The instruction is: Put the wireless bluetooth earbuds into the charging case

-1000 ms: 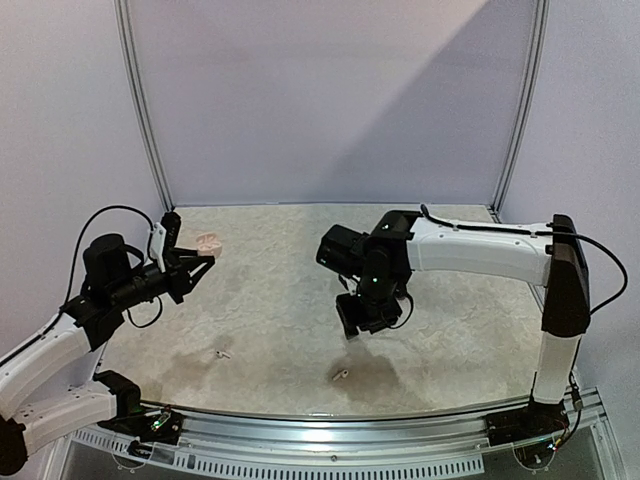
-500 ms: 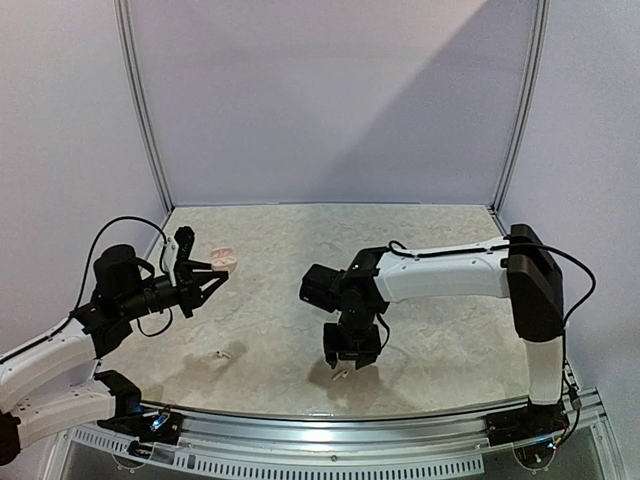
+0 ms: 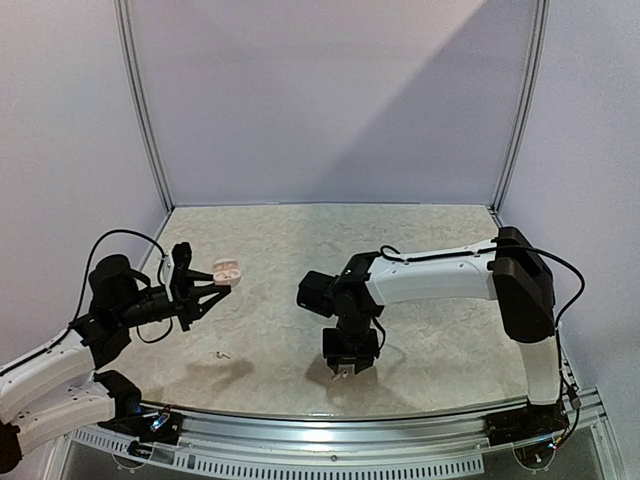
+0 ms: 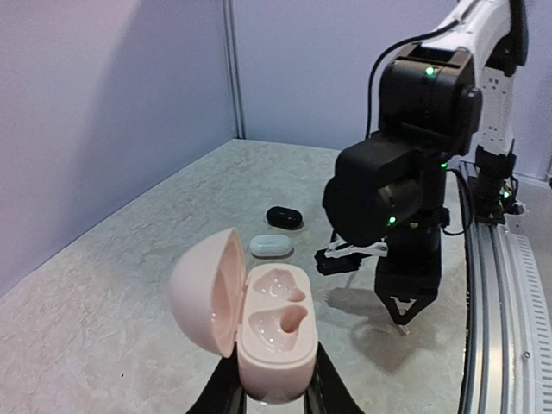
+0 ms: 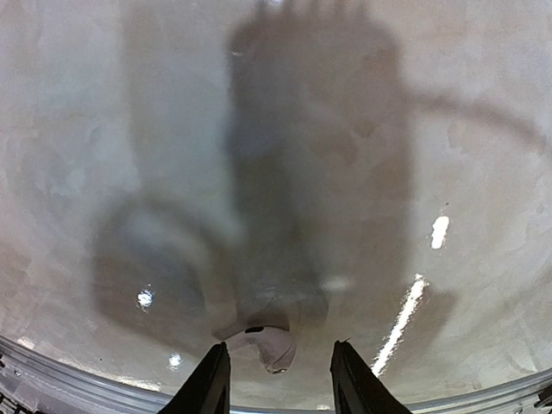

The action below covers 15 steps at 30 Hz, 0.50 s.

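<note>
A pink charging case (image 4: 274, 336) (image 3: 228, 268) with its lid swung open to the left and both sockets empty is held above the table. My left gripper (image 4: 274, 392) (image 3: 212, 283) is shut on its base. My right gripper (image 5: 280, 379) (image 3: 343, 368) points straight down near the front edge. Its jaws stand open on either side of a pale earbud (image 5: 266, 345) lying on the table, with a gap on each side. Another small pale earbud (image 3: 222, 353) lies on the table at the front left.
A black closed case (image 4: 285, 216) and a white closed case (image 4: 271, 246) lie on the marbled table (image 3: 440, 340) beyond the pink one, next to the right arm (image 4: 405, 172). A metal rail (image 3: 330, 425) runs along the table's front edge. Walls enclose the back and sides.
The right arm swung toward the front edge and came down over the earbud, its jaws narrowing a little. The left arm carried the open pink case toward the middle.
</note>
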{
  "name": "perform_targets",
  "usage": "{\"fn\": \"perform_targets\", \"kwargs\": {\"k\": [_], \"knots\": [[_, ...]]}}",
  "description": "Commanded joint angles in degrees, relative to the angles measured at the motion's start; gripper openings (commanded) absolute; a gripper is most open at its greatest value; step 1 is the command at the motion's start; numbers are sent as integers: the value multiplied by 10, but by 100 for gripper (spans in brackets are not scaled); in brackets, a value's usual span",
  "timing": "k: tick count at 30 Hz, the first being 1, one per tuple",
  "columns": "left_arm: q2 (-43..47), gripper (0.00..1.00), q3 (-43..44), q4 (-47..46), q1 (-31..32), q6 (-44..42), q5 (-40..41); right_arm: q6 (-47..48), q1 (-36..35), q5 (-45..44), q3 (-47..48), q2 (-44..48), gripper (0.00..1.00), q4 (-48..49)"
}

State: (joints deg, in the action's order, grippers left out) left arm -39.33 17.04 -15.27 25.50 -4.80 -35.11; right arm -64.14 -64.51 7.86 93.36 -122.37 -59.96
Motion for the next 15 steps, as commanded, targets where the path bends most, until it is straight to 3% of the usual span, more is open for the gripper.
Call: {"fn": "perform_targets", "kwargs": {"k": [1, 8, 15], "knots": [[16, 0, -11, -24, 8, -23, -83, 4, -2, -1, 8, -8, 40, -6], [13, 0, -13, -6, 9, -78, -208, 6, -2, -2, 2, -9, 38, -2], [19, 0, -3, 53, 14, -147, -232, 2, -3, -2, 1, -10, 37, -1]]}}
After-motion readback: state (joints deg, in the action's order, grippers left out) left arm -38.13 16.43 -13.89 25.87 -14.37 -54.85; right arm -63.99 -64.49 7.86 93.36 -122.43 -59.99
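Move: Between the right hand's open fingertips lies the earbud, about 1 cm to the left of the hand point and 1 cm below. From the left hand, holding the open pink case, it is roughly 5 cm back, 20 cm right and 20 cm down. The other earbud rests about 4 cm ahead and 24 cm left of the right hand; a white case sits some 20 cm ahead and 5 cm right of that hand, at table level. Drawing back about 6 cm with a slight drift to the right, the left hand carries the open pink case level over the table and swings its fingers some 20 degrees clockwise, bringing it nearer to the right hand's side. The right hand stays low at the earbud, straddling it, and narrows its fingers only a little; no pinch yet. ##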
